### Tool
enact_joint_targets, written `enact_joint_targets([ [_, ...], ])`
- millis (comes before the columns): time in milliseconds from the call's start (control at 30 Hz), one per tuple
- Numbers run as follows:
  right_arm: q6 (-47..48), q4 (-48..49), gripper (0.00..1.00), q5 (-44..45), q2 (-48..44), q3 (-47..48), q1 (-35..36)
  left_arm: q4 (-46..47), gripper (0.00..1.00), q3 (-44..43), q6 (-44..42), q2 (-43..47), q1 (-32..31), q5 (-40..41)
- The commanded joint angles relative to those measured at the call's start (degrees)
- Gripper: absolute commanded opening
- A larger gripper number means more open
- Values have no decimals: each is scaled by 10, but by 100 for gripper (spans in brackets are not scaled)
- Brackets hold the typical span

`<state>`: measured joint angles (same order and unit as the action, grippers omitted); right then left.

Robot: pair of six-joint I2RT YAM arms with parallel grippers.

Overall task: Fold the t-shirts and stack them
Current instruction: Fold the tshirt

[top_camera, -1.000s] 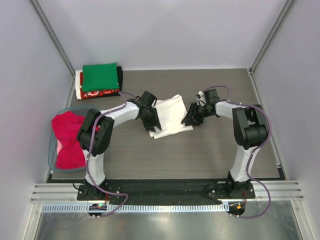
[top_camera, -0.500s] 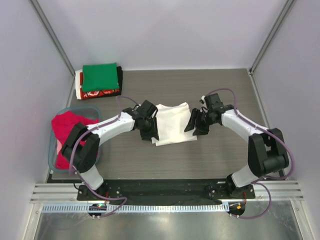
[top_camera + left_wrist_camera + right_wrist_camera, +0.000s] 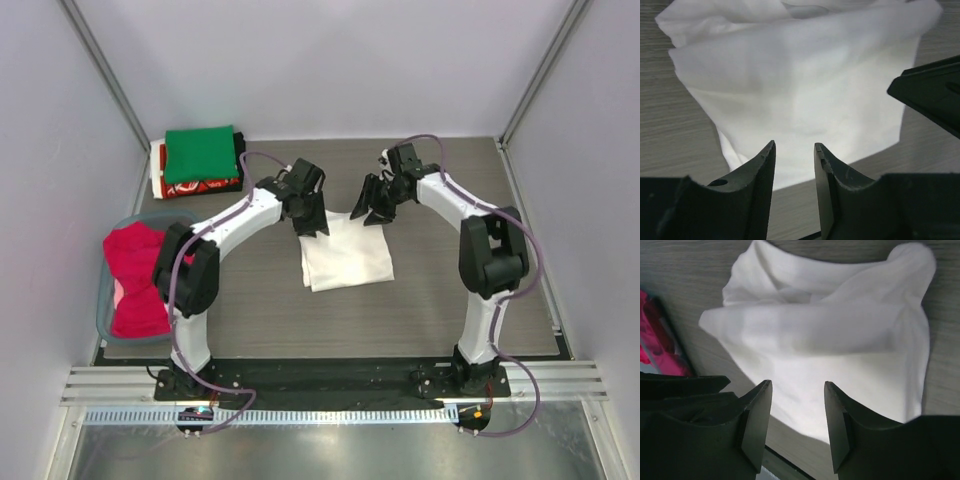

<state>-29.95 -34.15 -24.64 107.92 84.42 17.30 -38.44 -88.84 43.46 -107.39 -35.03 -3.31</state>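
A white t-shirt lies folded on the table, a bit rumpled at its far edge. It also shows in the left wrist view and the right wrist view. My left gripper is open and empty at the shirt's far left corner, above the cloth. My right gripper is open and empty at the far right corner. A stack at the back left has a green t-shirt on top, a red-and-white one under it and black and white ones below that.
A grey-blue tub at the left edge holds a red/pink t-shirt. Grey walls close the table at the back and both sides. The right gripper's black finger shows in the left wrist view.
Both grippers have moved from the white shirt's sides back to its far edge and stand open. The shirt now lies flatter and a little nearer.
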Motion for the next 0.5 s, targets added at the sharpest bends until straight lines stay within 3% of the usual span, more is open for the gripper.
enact_joint_targets([
  [0, 9, 7, 52, -23, 60, 69, -31, 14, 37, -26, -9, -48, 31, -14],
  [267, 5, 28, 52, -80, 214, 139, -71, 57, 35, -19, -23, -140, 107, -39],
  [467, -8, 5, 55, -69, 244, 132, -74, 42, 35, -19, -47, -158, 123, -60],
])
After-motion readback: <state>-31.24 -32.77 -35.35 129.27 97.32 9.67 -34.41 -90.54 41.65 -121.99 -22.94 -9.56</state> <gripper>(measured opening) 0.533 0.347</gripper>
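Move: The white t-shirt lies as a compact bundle under both raised hands, whose fingers are open. Its far left corner is about 4 cm ahead of the left hand, 5 cm left and 10 cm below; its far right corner is about 4 cm ahead of the right hand, 3 cm right and 8 cm below. From the left hand the green-topped stack is roughly 24 cm ahead and 30 cm left, the basket some 6 cm back and 37 cm left. Both hands come down together onto the far corners of the white t-shirt: the left sinks about 9 cm while reaching some 6 cm forward and 6 cm outward to the left, the right sinks about 7 cm while going 6 cm forward and slightly right. Each wrist tips its fingers some 10 degrees nearer to straight down, and the fingers keep their part-open gap, the left pair ending astride the strip at the shirt's left edge and the right pair on the cloth at the far right, just short of the outer edge. ##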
